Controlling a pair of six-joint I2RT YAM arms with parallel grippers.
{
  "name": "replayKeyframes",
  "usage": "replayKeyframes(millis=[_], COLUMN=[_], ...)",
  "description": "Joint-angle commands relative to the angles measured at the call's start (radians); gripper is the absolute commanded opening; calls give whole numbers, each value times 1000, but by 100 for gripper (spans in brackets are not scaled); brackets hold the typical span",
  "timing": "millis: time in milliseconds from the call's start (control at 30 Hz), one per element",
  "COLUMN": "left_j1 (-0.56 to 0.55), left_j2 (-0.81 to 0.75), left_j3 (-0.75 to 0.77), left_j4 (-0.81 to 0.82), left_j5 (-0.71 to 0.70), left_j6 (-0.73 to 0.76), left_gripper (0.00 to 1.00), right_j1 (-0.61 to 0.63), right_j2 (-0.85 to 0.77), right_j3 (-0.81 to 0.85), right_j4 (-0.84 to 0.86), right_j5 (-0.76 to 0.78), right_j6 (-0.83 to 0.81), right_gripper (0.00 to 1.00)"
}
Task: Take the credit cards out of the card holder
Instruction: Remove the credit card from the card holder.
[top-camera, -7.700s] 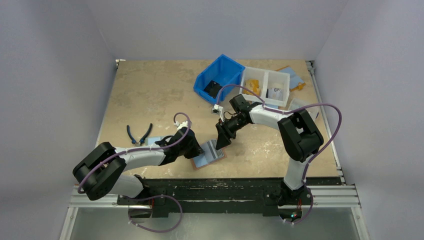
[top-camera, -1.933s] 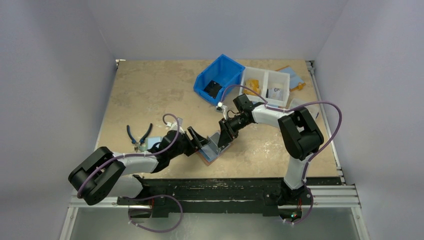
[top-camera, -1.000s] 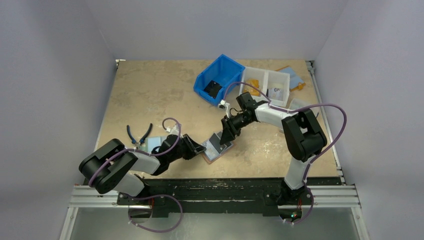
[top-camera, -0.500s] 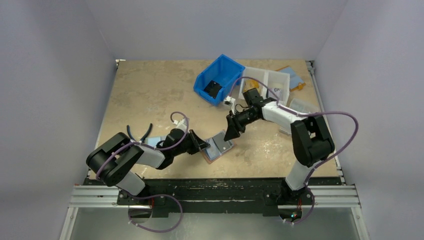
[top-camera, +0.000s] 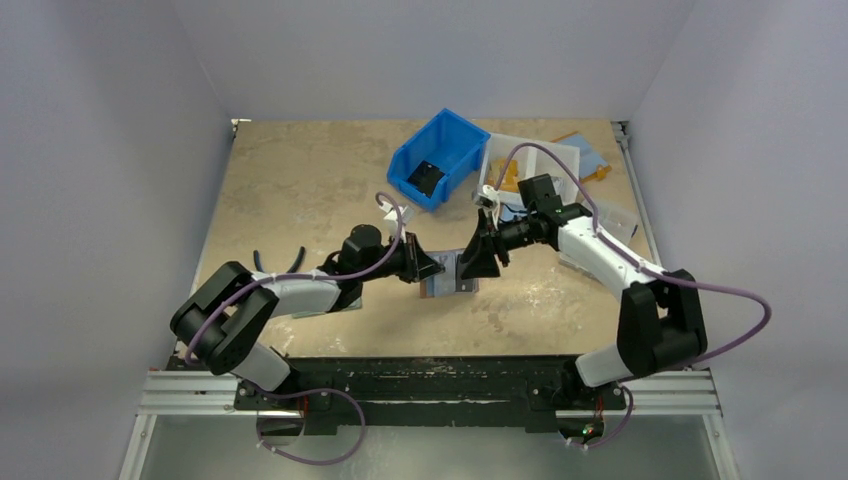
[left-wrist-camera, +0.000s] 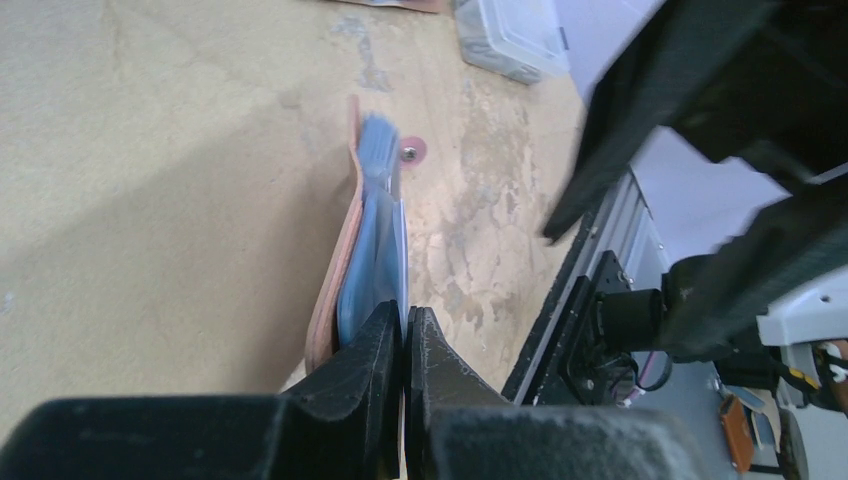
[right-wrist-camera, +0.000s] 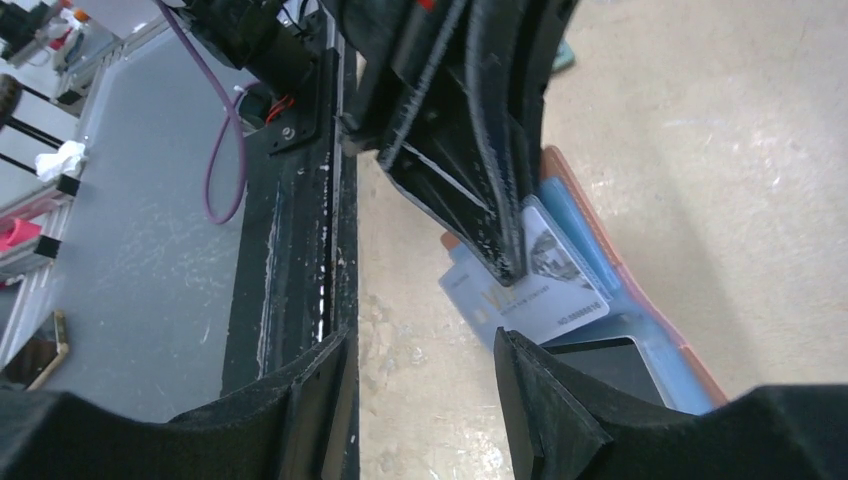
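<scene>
The card holder (top-camera: 450, 283) is held open above the table near the front middle; the right wrist view shows its blue lining, salmon-brown edge (right-wrist-camera: 640, 300) and dark-grey panel (right-wrist-camera: 600, 365). A pale credit card (right-wrist-camera: 555, 300) with gold lettering sticks partly out of it. My left gripper (top-camera: 432, 268) is shut on that card's edge, and its fingers (right-wrist-camera: 470, 150) come down onto it. In the left wrist view the left gripper (left-wrist-camera: 403, 318) pinches the thin card beside the holder (left-wrist-camera: 335, 280), seen edge-on. My right gripper (top-camera: 478, 258) stands open at the right edge of the holder, nothing between its fingers (right-wrist-camera: 530, 390).
A blue bin (top-camera: 437, 160) and a white compartment box (top-camera: 525, 165) stand at the back, with a flat blue-lined folder (top-camera: 587, 152) beyond. Pliers (top-camera: 275, 262) lie behind the left arm. The black frame rail (right-wrist-camera: 300, 200) runs along the table's front edge.
The left gripper closed on the card and moved right and away from the front edge, the holder shifting with it. The right arm swung out to the right and its jaws opened wider.
</scene>
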Motion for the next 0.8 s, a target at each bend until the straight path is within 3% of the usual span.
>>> replayKeyframes(millis=[0, 233, 767], left_j1=[-15, -24, -24], left_j2=[35, 95, 129], left_j3=[-2, -56, -83], left_j4=[219, 389, 458], left_j5=[85, 127, 103], left_j6=[5, 13, 35], left_gripper=[0, 0, 0], right_j1=[-6, -53, -53], right_j2=[33, 120, 269], right_j3=[10, 37, 102], right_j4=[53, 29, -104], right_j5=[-49, -104, -75], right_j6=[24, 57, -23], right_gripper=[60, 60, 58])
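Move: The white card is still in the peach card holder, pinched near its edge by the left gripper. Its middle lies about 3 cm to the right of the left fingers, 1 cm back and 2 cm lower. From the open right gripper it is some 5 cm to the left, level with it fore-and-aft, and about 6 cm down. The dark card sits about 1 cm to the left, 1 cm back and 8 cm below the right gripper. Lower the open right gripper about 5 cm and ease it some 2 cm forward, rolling its forward side down about 15 degrees, so its fingers come around the free end of the white card. Keep the left gripper's pinch, and draw the holder about 2 cm back and slightly right and down to meet it. ##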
